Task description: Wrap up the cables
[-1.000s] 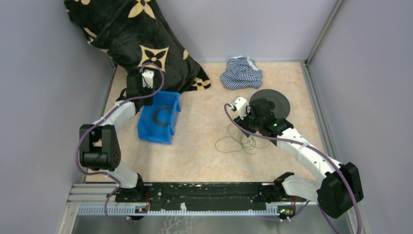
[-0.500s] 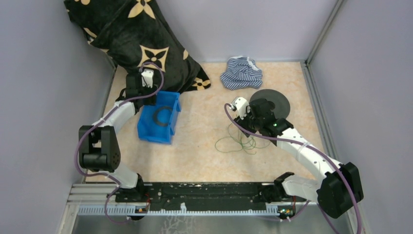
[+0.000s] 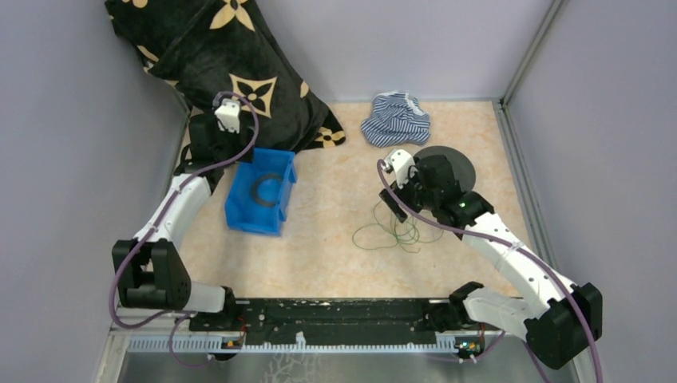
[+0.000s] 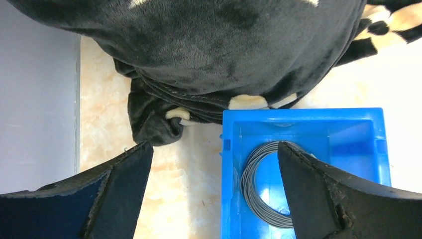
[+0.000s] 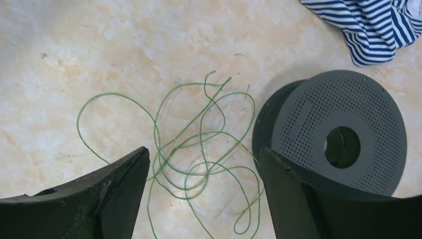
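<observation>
A thin green cable (image 3: 391, 234) lies in loose tangled loops on the table, left of a black spool. In the right wrist view the same cable (image 5: 199, 149) sits below and between the jaws of my right gripper (image 5: 203, 149), which hangs open above it without touching. A grey cable wound into a neat coil (image 4: 263, 189) lies inside the blue bin (image 4: 298, 119). My left gripper (image 4: 214, 147) is open wide and holds nothing. It hovers over the bin's left rim, one fingertip over the table and the other over the coil (image 3: 267, 189).
The black perforated spool (image 5: 338, 134) lies flat just right of the green loops. A striped cloth (image 3: 397, 120) is bunched at the back. A black flowered blanket (image 3: 231, 64) drapes over the back left corner and touches the bin's (image 3: 247, 211) far edge. Grey walls enclose the table.
My left gripper has opened wide and pulled back toward the far left, away from the bin. My right gripper has opened wider and shifted slightly back above the green loops.
</observation>
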Robot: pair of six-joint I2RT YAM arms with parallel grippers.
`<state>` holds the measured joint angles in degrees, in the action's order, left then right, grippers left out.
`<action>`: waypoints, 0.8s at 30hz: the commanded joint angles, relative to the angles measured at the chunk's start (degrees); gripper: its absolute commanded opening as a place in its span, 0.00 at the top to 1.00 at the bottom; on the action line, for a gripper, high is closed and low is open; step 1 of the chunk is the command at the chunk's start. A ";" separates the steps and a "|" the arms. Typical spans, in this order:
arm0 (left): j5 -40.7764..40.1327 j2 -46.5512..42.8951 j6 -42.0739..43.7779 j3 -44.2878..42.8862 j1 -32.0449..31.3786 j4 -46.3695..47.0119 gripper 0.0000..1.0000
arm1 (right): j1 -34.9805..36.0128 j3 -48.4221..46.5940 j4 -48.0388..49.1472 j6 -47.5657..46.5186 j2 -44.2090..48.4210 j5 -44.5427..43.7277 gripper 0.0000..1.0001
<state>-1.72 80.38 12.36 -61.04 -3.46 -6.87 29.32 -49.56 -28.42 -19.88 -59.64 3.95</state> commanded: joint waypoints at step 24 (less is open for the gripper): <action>25.42 -13.70 5.86 5.18 -2.57 7.61 0.00 | -0.32 0.64 8.26 13.51 -18.50 4.34 0.53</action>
<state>20.32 68.34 17.45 -56.90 -5.21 -1.34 29.32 -47.99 -22.81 -7.38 -76.16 7.88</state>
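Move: The tangled green cable lies almost under the right hand, about 2 cm ahead, 3 cm to its left and 16 cm below. From that hand the grey reel stands some 11 cm ahead and 11 cm right. For the left hand the green cable is roughly 37 cm right, 15 cm back and 19 cm below, while the blue box is about 9 cm back and 4 cm right, 15 cm down. No contact can be seen yet: the right hand heads for the crossing strands of the green cable, sinking some 8 cm and shifting slightly left while its fingers tip further down and narrow from nearly wide open to about half. The left hand, empty and wide open, keeps rising from the box, swings about 7 cm right and a little back, and turns some 25 degrees clockwise. ##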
